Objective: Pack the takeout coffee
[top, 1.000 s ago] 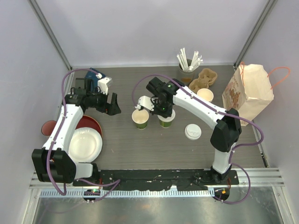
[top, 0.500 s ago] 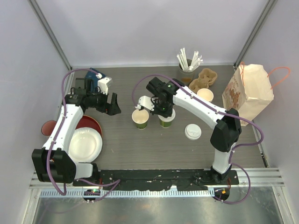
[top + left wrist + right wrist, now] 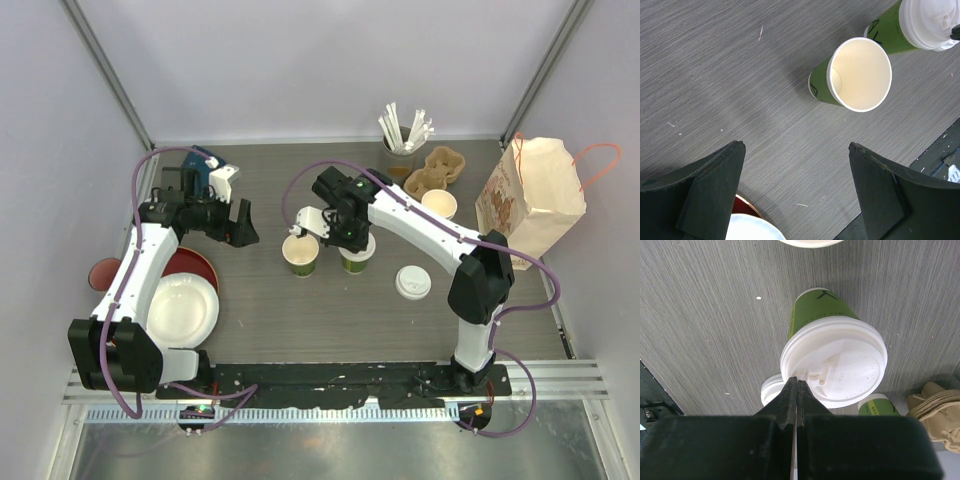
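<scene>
An open green paper cup [image 3: 300, 255] [image 3: 860, 75] stands mid-table. Right beside it is a second green cup [image 3: 357, 257] wearing a white lid [image 3: 834, 367] [image 3: 927, 22]. My right gripper [image 3: 348, 236] [image 3: 797, 382] is shut, hanging over that cup with its closed tips at the near rim of the lid; nothing sits between the fingers. My left gripper [image 3: 238, 222] [image 3: 796, 145] is open and empty, left of the open cup and apart from it. A loose white lid [image 3: 412, 282] [image 3: 771, 390] lies on the table. A paper bag [image 3: 530, 195] stands at the right.
A third cup [image 3: 438, 205] [image 3: 879, 406] and a pulp cup carrier [image 3: 443, 165] [image 3: 935, 410] sit behind the right arm. A holder of stirrers [image 3: 403, 135] is at the back. A red bowl [image 3: 195, 268] and white plate [image 3: 182, 312] lie at the left.
</scene>
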Controlling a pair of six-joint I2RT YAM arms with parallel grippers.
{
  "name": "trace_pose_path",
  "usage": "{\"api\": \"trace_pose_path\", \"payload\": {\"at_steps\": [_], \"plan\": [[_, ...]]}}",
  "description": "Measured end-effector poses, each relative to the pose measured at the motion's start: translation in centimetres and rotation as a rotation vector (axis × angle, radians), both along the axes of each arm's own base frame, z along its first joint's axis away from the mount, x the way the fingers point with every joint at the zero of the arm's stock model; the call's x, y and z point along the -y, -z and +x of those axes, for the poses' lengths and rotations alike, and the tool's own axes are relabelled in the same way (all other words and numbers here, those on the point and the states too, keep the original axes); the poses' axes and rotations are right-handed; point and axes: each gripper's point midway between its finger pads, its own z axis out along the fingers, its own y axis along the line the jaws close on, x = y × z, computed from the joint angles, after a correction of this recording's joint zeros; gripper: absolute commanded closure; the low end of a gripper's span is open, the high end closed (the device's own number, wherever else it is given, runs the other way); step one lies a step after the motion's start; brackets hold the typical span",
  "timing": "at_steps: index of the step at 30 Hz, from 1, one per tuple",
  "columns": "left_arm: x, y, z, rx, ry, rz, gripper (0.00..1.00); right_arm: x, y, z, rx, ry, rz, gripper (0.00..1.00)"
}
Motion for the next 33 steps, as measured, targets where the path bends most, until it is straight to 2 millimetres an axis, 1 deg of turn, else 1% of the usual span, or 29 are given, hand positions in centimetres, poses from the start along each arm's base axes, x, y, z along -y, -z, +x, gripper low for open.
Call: {"api": "trace_pose_path", "payload": {"at_steps": [1, 4, 5, 7, 8, 12, 14, 15, 16, 17, 19, 21, 22, 23, 24, 25, 27, 29, 30, 31, 32, 33], "plan": [[0.0, 0.0, 0.0, 0.0, 0.0, 0.0, 0.1, 0.0, 0.0, 0.0, 0.001, 0.0, -0.001, 0.98], [0.0, 0.0, 0.0, 0.0, 0.0, 0.0, 0.1, 0.1, 0.0, 0.1, 0.007, 0.004, -0.005, 0.8], [0.0, 0.0, 0.0, 0.0, 0.0, 0.0, 0.1, 0.1, 0.0, 0.2, 0.009, 0.006, -0.005, 0.73], [0.0, 0.0, 0.0, -0.001, 0.0, 0.0, 0.1, 0.1, 0.0, 0.2, 0.01, 0.014, -0.006, 0.69], [0.0, 0.0, 0.0, 0.0, 0.0, 0.0, 0.11, 0.2, 0.0, 0.2, 0.012, 0.013, -0.007, 0.64], [0.0, 0.0, 0.0, 0.0, 0.0, 0.0, 0.1, 0.2, 0.0, 0.3, 0.014, 0.015, -0.007, 0.59], [0.0, 0.0, 0.0, 0.0, 0.0, 0.0, 0.1, 0.1, 0.1, 0.3, 0.014, 0.016, -0.007, 0.54], [0.0, 0.0, 0.0, 0.0, 0.0, 0.0, 0.1, 0.1, 0.1, 0.3, 0.014, 0.019, -0.006, 0.5], [0.0, 0.0, 0.0, -0.001, 0.0, 0.0, 0.11, 0.1, 0.1, 0.3, 0.015, 0.019, -0.005, 0.39], [0.0, 0.0, 0.0, -0.001, 0.0, 0.0, 0.11, 0.1, 0.1, 0.3, 0.013, 0.022, -0.002, 0.3], [0.0, 0.0, 0.0, -0.001, 0.0, -0.001, 0.11, -0.2, -0.1, 0.2, 0.009, 0.031, 0.013, 0.27], [0.0, -0.1, 0.0, -0.003, -0.003, -0.003, 0.15, -0.6, -0.7, 0.3, 0.02, 0.036, 0.042, 0.22], [0.1, -0.3, 0.0, -0.004, -0.005, -0.006, 0.17, -1.0, -1.2, 0.5, 0.037, 0.05, 0.071, 0.16], [0.1, -0.6, 0.1, -0.001, -0.007, -0.012, 0.21, -1.3, -2.1, 0.6, 0.06, 0.067, 0.108, 0.14], [0.3, -1.3, 0.2, 0.005, -0.012, -0.024, 0.24, -1.6, -3.2, 0.9, 0.096, 0.093, 0.156, 0.13], [0.5, -2.0, 0.4, 0.015, -0.009, -0.033, 0.25, -1.9, -4.3, 1.2, 0.14, 0.12, 0.212, 0.07], [1.2, -4.0, 0.8, 0.048, -0.011, -0.057, 0.32, -1.6, -7.5, 1.7, 0.255, 0.232, 0.333, 0.03], [2.8, -6.3, 1.2, 0.088, 0.007, -0.08, 0.37, -0.3, -11.1, 2.2, 0.374, 0.385, 0.479, 0.03], [4.0, -7.4, 1.0, 0.102, 0.027, -0.096, 0.37, 0.4, -12.4, 2.4, 0.415, 0.454, 0.535, 0.03], [5.3, -8.2, 0.8, 0.109, 0.052, -0.114, 0.39, 1.7, -13.9, 2.7, 0.467, 0.553, 0.615, 0.04], [6.8, -8.8, 0.6, 0.112, 0.073, -0.135, 0.4, 2.9, -14.9, 2.9, 0.502, 0.637, 0.679, 0.06], [8.1, -9.1, 0.5, 0.105, 0.091, -0.153, 0.4, 4.1, -15.5, 2.9, 0.525, 0.721, 0.745, 0.11]]}}
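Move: The lidded cup sits right under the right fingertips, its middle about 2 cm ahead and 5 cm below the hand. An open cup stands some 12 cm left and 2 cm ahead, the spare lid about 13 cm right, 2 cm back and 11 cm down, the unused cup roughly 18 cm right and 10 cm ahead. For the left hand, the open cup is about 11 cm right, level and 10 cm lower, the lidded cup 23 cm right, likewise level. The cup's white lid is released: the right hand's shut tips, still resting on it, spread nearly fully while staying almost in place, then come free and rise fast, about 15 cm, drifting right and forward as the wrist tilts from pointing down to pointing leftward and turns clockwise. Late on, the left hand rises some 9 cm and swings 8 cm right, its fingers closing partway on nothing. ##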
